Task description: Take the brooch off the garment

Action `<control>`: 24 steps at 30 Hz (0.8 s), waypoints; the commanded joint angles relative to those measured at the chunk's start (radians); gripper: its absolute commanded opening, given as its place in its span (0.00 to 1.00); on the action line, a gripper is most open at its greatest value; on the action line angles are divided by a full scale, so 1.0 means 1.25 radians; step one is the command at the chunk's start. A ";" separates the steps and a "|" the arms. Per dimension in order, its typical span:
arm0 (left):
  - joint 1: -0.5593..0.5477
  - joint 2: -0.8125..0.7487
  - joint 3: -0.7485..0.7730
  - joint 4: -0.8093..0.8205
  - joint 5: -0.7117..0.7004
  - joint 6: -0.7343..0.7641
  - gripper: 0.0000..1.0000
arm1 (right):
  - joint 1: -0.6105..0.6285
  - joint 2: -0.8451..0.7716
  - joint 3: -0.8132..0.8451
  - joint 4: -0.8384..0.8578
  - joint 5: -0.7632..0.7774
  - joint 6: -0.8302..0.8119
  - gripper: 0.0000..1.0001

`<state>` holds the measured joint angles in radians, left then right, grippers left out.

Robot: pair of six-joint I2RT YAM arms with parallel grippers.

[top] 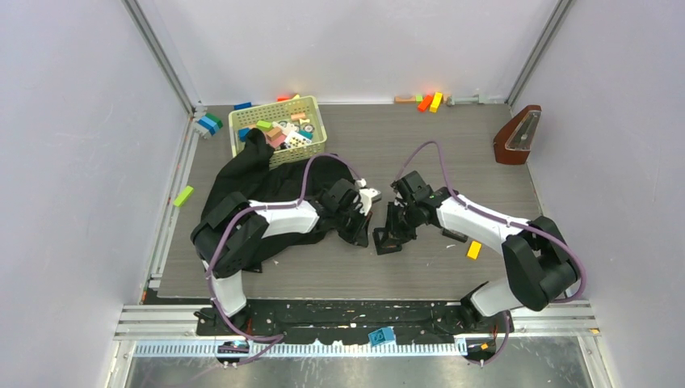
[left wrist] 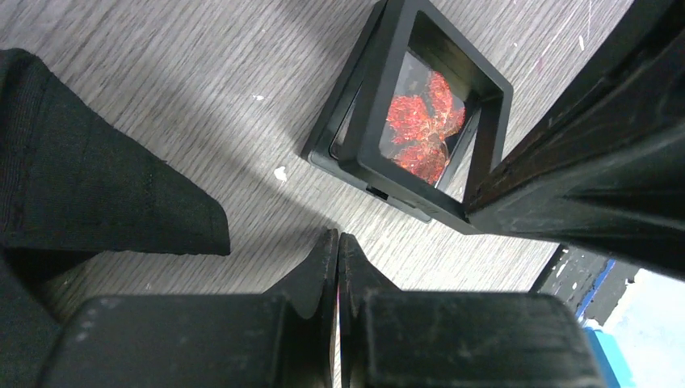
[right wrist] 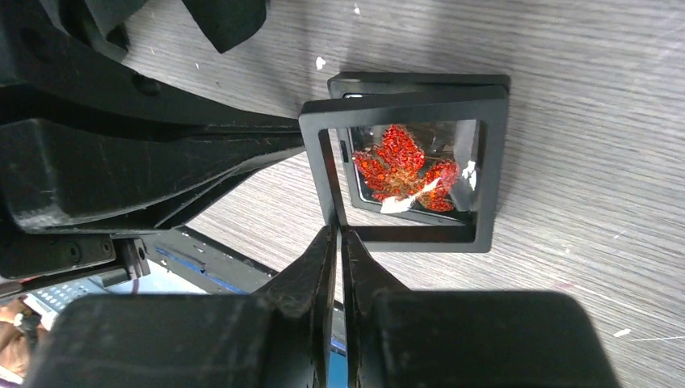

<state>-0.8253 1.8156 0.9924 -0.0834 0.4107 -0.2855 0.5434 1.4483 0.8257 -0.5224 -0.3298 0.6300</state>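
The brooch, a small orange-red leaf shape, lies inside an open black square frame case on the table. My right gripper is shut on the near left corner of the case's raised lid. Just left of the case, my left gripper is shut with nothing in it, its tips close above the wood. The black garment lies crumpled behind and under the left arm. A fold of the garment shows left of the left gripper's fingers.
At the back left stands a cream basket full of toy blocks. A brown metronome is at the back right. An orange block lies by the right arm, and a green block by the left wall. Several blocks line the back wall.
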 commanded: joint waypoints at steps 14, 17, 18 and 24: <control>0.098 -0.362 -0.214 0.062 -0.372 -0.046 0.04 | 0.222 -0.059 0.013 0.042 0.190 0.060 0.27; 0.101 -0.391 -0.234 0.062 -0.416 -0.050 0.04 | 0.252 -0.027 0.013 0.052 0.233 0.086 0.33; 0.102 -0.396 -0.236 0.063 -0.424 -0.052 0.04 | 0.265 -0.021 0.017 0.055 0.253 0.094 0.35; 0.103 -0.405 -0.239 0.060 -0.438 -0.053 0.03 | 0.293 0.032 0.021 0.080 0.317 0.106 0.38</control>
<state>-0.7017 1.3365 0.6968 -0.0425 -0.0788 -0.3389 0.8967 1.4536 0.8268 -0.4812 -0.0235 0.7334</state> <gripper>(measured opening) 0.037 0.373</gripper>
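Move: The lidded box with the brooch in it is about 2 cm ahead of the right gripper, 1 cm to its right and 2 cm below. A second black box sits 17 cm to that gripper's right and 4 cm ahead. For the left gripper, the brooch box is about 4 cm right, level with it fore and aft, 2 cm down. The garment's sleeve tip is 5 cm ahead of the left gripper and 1 cm left, the garment's middle 21 cm left and 10 cm ahead. Pull the left gripper away from the lid's front left corner, keeping it shut, some 12 cm left while rising and going forward over the garment's edge, turning it counter-clockwise. Meanwhile take the right gripper clear of the lid's back left corner, about 5 cm back and to the left, opening its fingers partway and dipping slightly at the end. ##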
